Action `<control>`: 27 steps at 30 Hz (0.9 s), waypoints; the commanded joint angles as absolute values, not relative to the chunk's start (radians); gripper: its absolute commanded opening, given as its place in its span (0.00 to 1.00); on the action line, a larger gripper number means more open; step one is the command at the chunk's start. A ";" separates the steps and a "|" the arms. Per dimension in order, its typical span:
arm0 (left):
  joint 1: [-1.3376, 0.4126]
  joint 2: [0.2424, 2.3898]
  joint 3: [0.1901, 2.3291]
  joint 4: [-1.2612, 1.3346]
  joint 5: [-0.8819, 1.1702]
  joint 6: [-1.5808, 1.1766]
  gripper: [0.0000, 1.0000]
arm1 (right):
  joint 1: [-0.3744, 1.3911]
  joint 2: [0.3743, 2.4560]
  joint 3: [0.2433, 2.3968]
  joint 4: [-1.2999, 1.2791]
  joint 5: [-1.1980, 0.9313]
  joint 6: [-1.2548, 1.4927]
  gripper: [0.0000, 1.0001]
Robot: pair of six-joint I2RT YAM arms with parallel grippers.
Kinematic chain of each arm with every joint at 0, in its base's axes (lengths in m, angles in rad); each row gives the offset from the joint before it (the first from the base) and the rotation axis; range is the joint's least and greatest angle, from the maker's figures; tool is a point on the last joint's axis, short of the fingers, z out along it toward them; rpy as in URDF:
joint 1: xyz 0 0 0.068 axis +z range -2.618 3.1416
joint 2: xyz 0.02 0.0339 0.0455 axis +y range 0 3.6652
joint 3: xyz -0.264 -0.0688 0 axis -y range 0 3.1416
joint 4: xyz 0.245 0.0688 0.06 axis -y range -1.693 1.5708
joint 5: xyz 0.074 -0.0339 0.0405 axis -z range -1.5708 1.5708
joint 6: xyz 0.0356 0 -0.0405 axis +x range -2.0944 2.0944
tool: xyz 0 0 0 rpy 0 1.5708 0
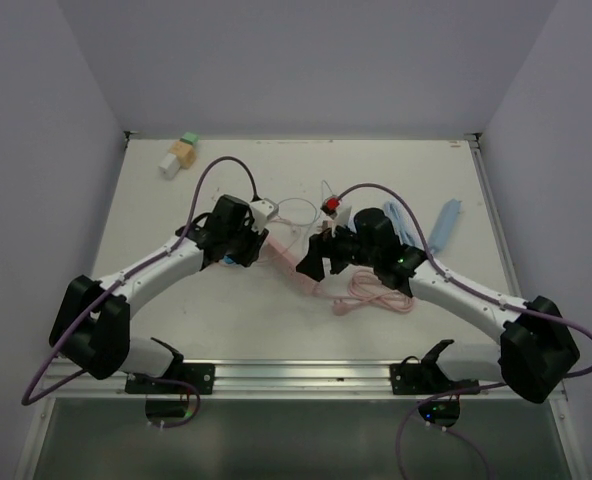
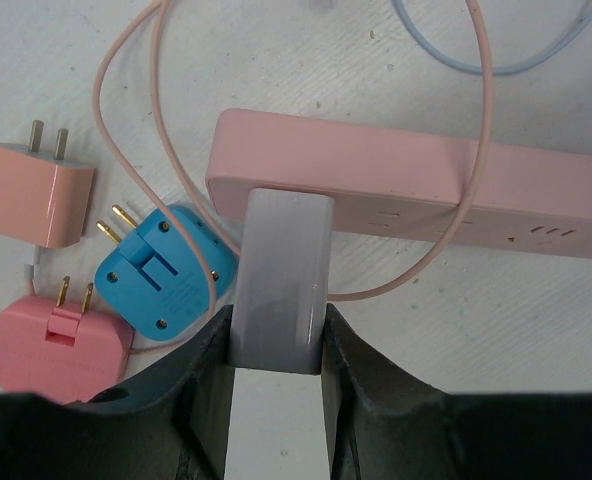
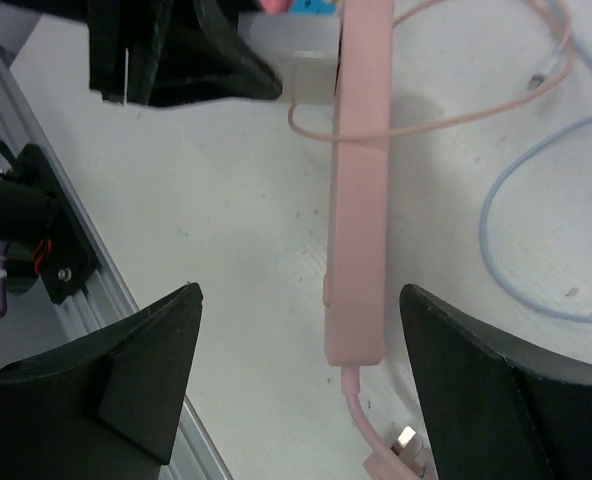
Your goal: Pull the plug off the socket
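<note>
The socket is a long pink power strip [image 2: 406,185] lying flat on the white table. A pale grey plug [image 2: 281,270] is held up to its side near one end. My left gripper [image 2: 276,335] is shut on the plug, one dark finger pressing each side of its body. In the right wrist view the strip [image 3: 361,200] runs up the frame, with the plug [image 3: 311,80] and the left gripper's dark fingers [image 3: 186,60] at the top. My right gripper [image 3: 301,291] hangs open over the strip's cable end, touching nothing. From above, both grippers [image 1: 244,250] [image 1: 314,262] flank the strip [image 1: 294,268].
Loose adapters lie left of the plug: a blue one [image 2: 161,275], a pink one [image 2: 56,340] and a peach charger [image 2: 36,190]. A thin pink cable [image 2: 456,230] loops over the strip. A coiled pink cord [image 1: 371,295] and a light blue cable [image 1: 406,225] lie right. Blocks [image 1: 179,155] sit far left.
</note>
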State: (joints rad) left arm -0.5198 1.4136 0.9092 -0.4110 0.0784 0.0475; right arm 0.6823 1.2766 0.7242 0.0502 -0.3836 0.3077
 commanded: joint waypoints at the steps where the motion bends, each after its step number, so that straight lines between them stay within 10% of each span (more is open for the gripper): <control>1: -0.528 1.341 0.910 -0.336 0.120 0.058 0.00 | 0.686 1.238 0.875 -0.104 -0.244 0.259 0.83; 27: -0.529 1.174 0.871 -0.278 -0.052 0.045 0.00 | 0.781 1.839 1.376 -0.183 -0.315 0.299 0.61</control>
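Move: The right hand, empty, goes for the pink power strip, whose middle lies about 4 cm ahead, 6 cm to its left and 8 cm below. The grey plug sits in the left hand, some 5 cm ahead and 13 cm left of the right hand; the blue plug is about 5 cm ahead and 20 cm left, the pink cord coil 2 cm back and 14 cm right. From the left hand the strip's middle lies 7 cm right, 1 cm back. Right hand arcs up, then down, about 12 cm left-forward towards the strip, narrowing; left lifts its plug 4 cm. ##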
